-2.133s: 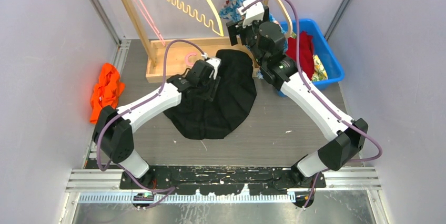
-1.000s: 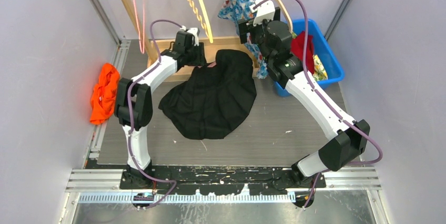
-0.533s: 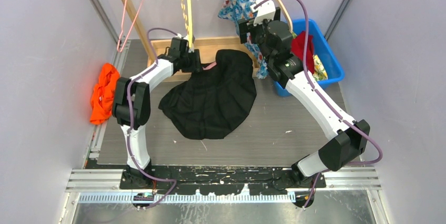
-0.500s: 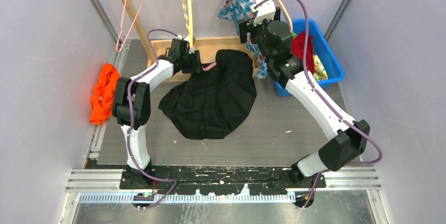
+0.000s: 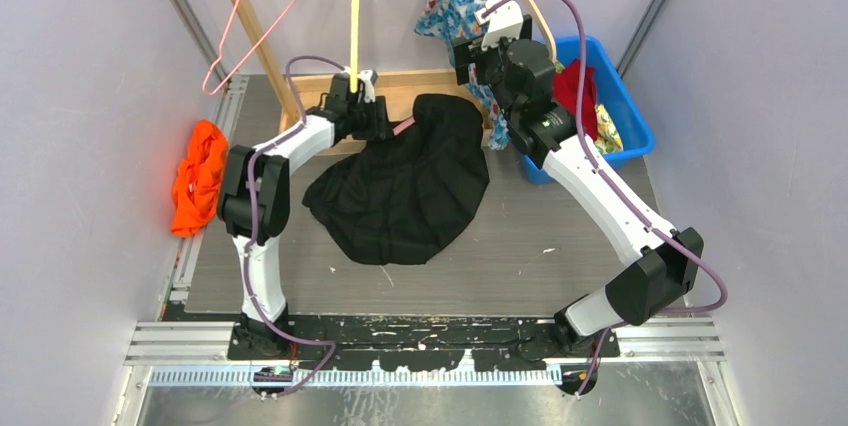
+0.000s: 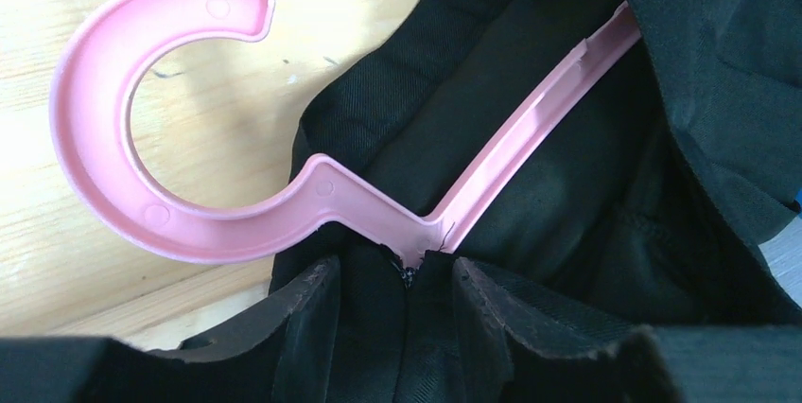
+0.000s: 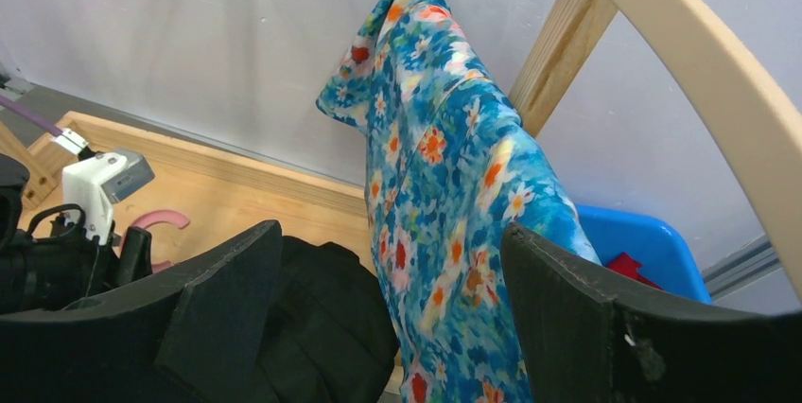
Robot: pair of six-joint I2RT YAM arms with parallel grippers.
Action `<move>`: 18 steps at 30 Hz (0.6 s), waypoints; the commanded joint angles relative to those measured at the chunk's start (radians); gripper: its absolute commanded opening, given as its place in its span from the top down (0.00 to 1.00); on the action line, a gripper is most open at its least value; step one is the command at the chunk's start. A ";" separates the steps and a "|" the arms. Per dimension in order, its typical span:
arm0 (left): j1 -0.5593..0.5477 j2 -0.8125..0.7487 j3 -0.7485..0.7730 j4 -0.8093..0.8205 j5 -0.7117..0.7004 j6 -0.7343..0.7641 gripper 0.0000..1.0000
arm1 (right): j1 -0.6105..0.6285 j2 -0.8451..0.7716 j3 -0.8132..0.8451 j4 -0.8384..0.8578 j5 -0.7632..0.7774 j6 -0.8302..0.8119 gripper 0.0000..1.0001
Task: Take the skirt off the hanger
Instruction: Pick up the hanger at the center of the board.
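Note:
The black skirt (image 5: 400, 191) lies spread on the table, its waistband still over the pink plastic hanger (image 5: 403, 126). In the left wrist view the hanger's hook (image 6: 95, 185) rests on pale wood, and one arm (image 6: 539, 129) runs under the cloth. My left gripper (image 6: 392, 275) sits at the hanger's neck (image 5: 385, 124), its fingers part open over the skirt's waistband. My right gripper (image 7: 390, 233) hangs open in the air at the back (image 5: 462, 51), nothing between its fingers.
A wooden rack base (image 5: 430, 81) runs along the back, with a floral garment (image 7: 444, 166) hanging over it. A yellow hanger (image 5: 355, 6) and a pink wire hanger (image 5: 265, 11) hang there too. A blue bin (image 5: 615, 96) of clothes stands right, an orange cloth (image 5: 200, 171) left.
My left arm left the skirt's middle and reached back to the hanger's neck. The yellow and pink wire hangers on the rack have swung. The right arm shifted slightly, then held still.

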 commanded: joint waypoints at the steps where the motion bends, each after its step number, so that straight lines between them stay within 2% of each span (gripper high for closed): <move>1: -0.043 0.044 -0.006 0.036 0.049 0.024 0.52 | -0.004 -0.002 0.048 0.026 -0.007 0.006 0.10; 11: -0.071 -0.082 -0.151 -0.027 0.103 0.080 0.52 | -0.007 0.000 0.044 0.036 -0.003 0.005 0.10; 18: -0.094 -0.128 -0.275 0.009 0.129 0.090 0.52 | -0.007 0.003 0.041 0.038 -0.014 0.028 0.11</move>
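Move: The pink hanger, with its black skirt round it, is already at the left fingertips: its neck is about 2 cm ahead and 2 to the right, some 2 below. The skirt's middle lies roughly 12 cm back and 2 to the right, 6 below; the wooden board's middle is about 5 cm ahead, straight on, 5 below. From the idle right hand the hanger is some 16 cm left, 6 ahead and 32 below. The pink hanger and the skirt cloth stay between the left fingers, whose half-open gap doesn't change, as the left hand first slides about 3 cm right, then draws back nearly 8 cm and sinks about 4, off the board towards the table in front of it. The wrist turns some 10 degrees clockwise and tips slightly down. ##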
